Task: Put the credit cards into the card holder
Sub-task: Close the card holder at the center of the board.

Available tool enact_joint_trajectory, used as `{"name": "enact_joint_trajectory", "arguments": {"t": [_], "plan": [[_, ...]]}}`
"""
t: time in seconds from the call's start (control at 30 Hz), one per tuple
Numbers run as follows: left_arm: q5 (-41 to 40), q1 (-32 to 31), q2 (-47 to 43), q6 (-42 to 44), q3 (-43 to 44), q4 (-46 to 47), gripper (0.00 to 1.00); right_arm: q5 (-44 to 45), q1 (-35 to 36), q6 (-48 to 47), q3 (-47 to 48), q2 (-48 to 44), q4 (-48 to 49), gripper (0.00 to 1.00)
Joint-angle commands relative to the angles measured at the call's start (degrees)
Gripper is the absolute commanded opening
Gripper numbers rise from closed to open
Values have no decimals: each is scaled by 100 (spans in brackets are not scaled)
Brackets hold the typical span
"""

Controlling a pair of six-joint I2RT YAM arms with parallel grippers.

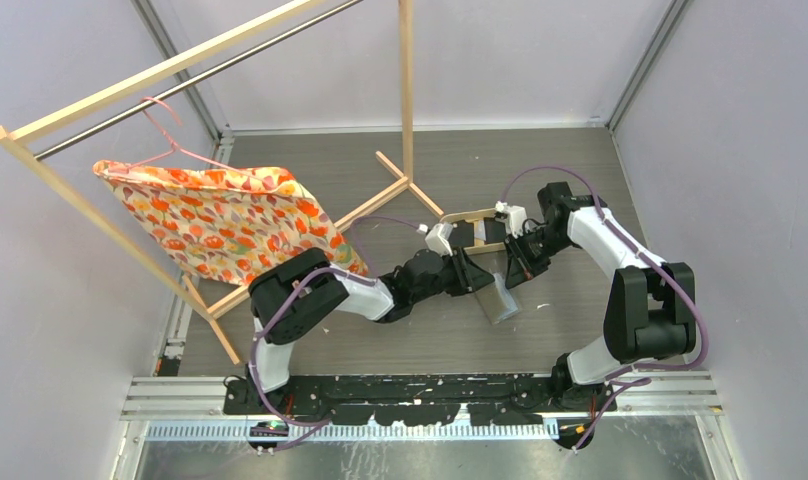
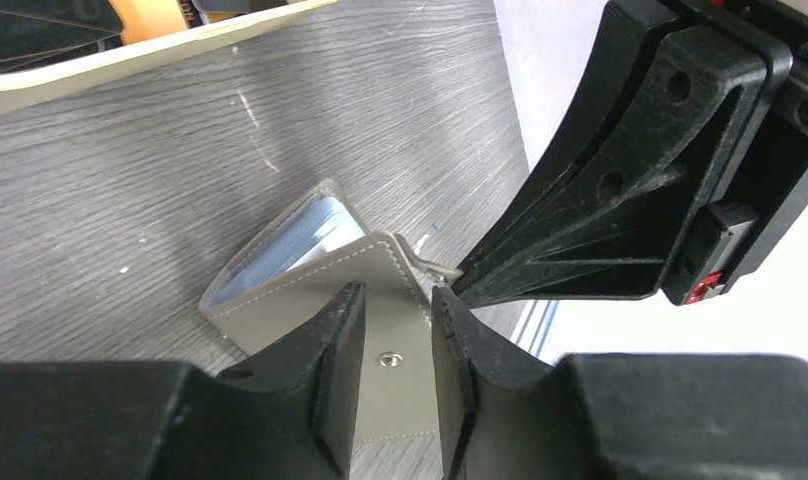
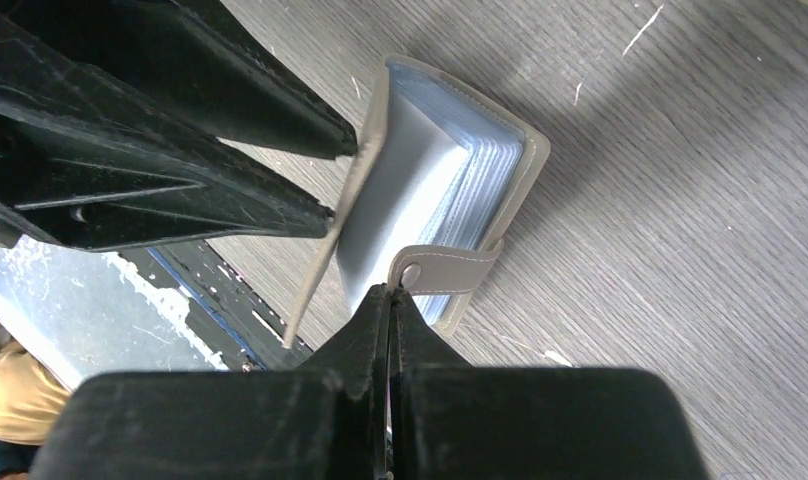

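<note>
The grey card holder (image 1: 500,302) is held open above the table between both arms, its clear sleeves (image 3: 430,180) fanned out. My left gripper (image 2: 395,295) is open, and its fingertips (image 3: 320,140) rest against the outside of the raised cover (image 2: 390,330), whose snap stud shows between them. My right gripper (image 3: 388,292) is shut on the end of the card holder's strap (image 3: 450,268), right beside its snap button. Dark credit cards (image 2: 40,25) lie in a tray at the top left of the left wrist view.
The light-rimmed tray (image 2: 130,58) stands just beyond the card holder. A wooden clothes rack (image 1: 405,120) with an orange floral cloth (image 1: 220,220) on a hanger fills the back left. The table's near edge (image 3: 210,290) runs close under the card holder.
</note>
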Motion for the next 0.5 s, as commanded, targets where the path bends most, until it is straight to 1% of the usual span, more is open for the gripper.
{"name": "enact_joint_trajectory", "arguments": {"t": [0.0, 0.1, 0.13, 0.27, 0.47], "plan": [[247, 25, 170, 208, 462, 61, 26, -296, -17, -131, 246, -196, -148, 1], [270, 33, 399, 163, 618, -65, 12, -342, -48, -148, 239, -202, -151, 1], [271, 28, 446, 151, 657, -171, 9, -356, -63, -154, 231, -205, -150, 1], [298, 19, 590, 132, 719, -357, 5, -329, -96, -160, 239, -192, -155, 1], [362, 4, 882, 44, 851, -425, 4, -530, -101, -378, 238, -54, -324, 1]]}}
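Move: The card holder's middle lies about 3 cm back, 1 cm to the right and 5 cm below the left hand, its cover standing half raised against the left fingertips. The strap is some 4 cm to the right, 1 cm back and 2 cm lower; the basket about 10 cm ahead, 3 cm left and 5 cm below. From the right hand, already at the strap's end, the holder's middle is roughly 3 cm left, 1 cm back and 3 cm down. Rightward about 2 cm against the outside of the raised cover, the left hand closes its part-open fingers as it goes, then turns straight down for some 3 cm and presses the cover onto the sleeves with the shut fingertips, its wrist hardly turning. The right hand stays put with shut fingers, still keeping the strap's end up and clear of the cover. ##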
